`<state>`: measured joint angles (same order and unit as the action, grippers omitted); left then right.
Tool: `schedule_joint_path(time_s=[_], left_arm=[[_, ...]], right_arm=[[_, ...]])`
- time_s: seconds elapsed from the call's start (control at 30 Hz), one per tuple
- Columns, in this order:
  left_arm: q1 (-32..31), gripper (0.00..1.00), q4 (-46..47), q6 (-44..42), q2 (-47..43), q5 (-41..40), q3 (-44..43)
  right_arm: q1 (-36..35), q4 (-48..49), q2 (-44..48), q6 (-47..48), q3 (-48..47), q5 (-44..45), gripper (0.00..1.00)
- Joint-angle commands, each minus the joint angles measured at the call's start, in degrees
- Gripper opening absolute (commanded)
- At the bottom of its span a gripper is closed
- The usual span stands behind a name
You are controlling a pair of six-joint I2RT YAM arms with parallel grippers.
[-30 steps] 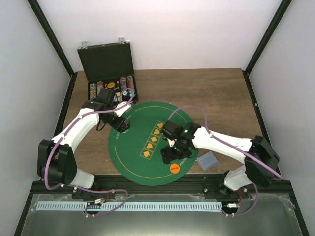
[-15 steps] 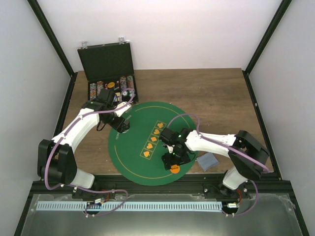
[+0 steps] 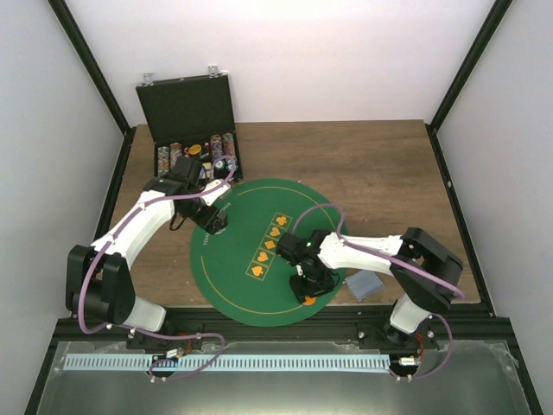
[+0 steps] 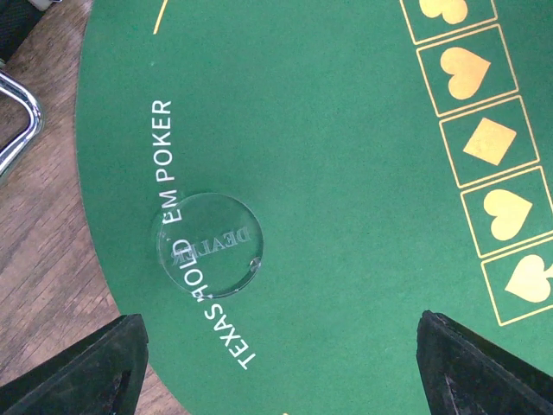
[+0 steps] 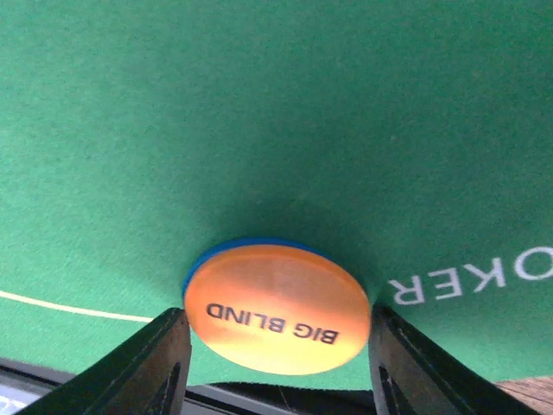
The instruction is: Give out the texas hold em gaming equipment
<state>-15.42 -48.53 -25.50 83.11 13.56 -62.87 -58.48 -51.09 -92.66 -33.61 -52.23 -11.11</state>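
Note:
An orange disc marked BIG BLIND lies on a blue disc near the front edge of the green mat. My right gripper is down over it, one finger pressed against each side of the orange disc. From above, only a sliver of the orange disc shows below the right gripper. A clear DEALER disc rests on the mat's left part. My left gripper hovers open above it, holding nothing. A grey-blue stack of cards lies on the wood right of the mat.
A black hinged case stands open at the back left, with rows of chips in its tray. The green mat covers the table's middle. A metal latch shows beside the mat's edge.
My right gripper has moved toward the mat's front edge, come down over the orange disc and narrowed its jaws onto it. The left arm has not moved.

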Motion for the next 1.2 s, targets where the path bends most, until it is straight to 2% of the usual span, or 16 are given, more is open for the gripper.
schedule_joint_path(time_s=[0.0, 0.57, 1.17], left_arm=[[-0.1, 0.87, 0.6, 0.4, -0.5, 0.1, 0.4], [-0.1, 0.87, 0.5, 0.4, -0.5, 0.0, 0.1], [1.2, 0.87, 1.1, 0.7, -0.5, -1.4, 0.7]], right_arm=[[-0.9, -2.7, -1.5, -2.0, -0.5, 3.3, 0.55], [-1.0, -5.8, 0.0, -2.1, -3.9, 5.7, 0.38], [-1.0, -5.6, 1.5, 0.6, -9.4, 5.2, 0.35]])
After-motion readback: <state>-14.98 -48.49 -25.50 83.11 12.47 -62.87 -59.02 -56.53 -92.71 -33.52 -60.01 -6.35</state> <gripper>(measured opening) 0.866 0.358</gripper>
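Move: The orange Big Blind button sits between the right hand's open fingertips, practically at the hand point and perhaps 1 cm below it. The blue Small Blind button lies directly under it, showing at its forward edge. The grey pouch is about 14 cm to the right and 3 cm farther out; the nearest printed card box is some 12 cm left and 6 cm ahead. From the left hand the orange button is roughly 24 cm right, 19 cm back and 11 cm down. The orange Big Blind button, lying on the blue one, is closed on from its left and right sides by the right fingers, which stop at about half open while the hand shifts some 1.5 cm to the right, staying low. The hand then turns back left and forward and rises about 3 cm off the blue button, tilting slightly, and the fingers close further with nothing between them at the end. ##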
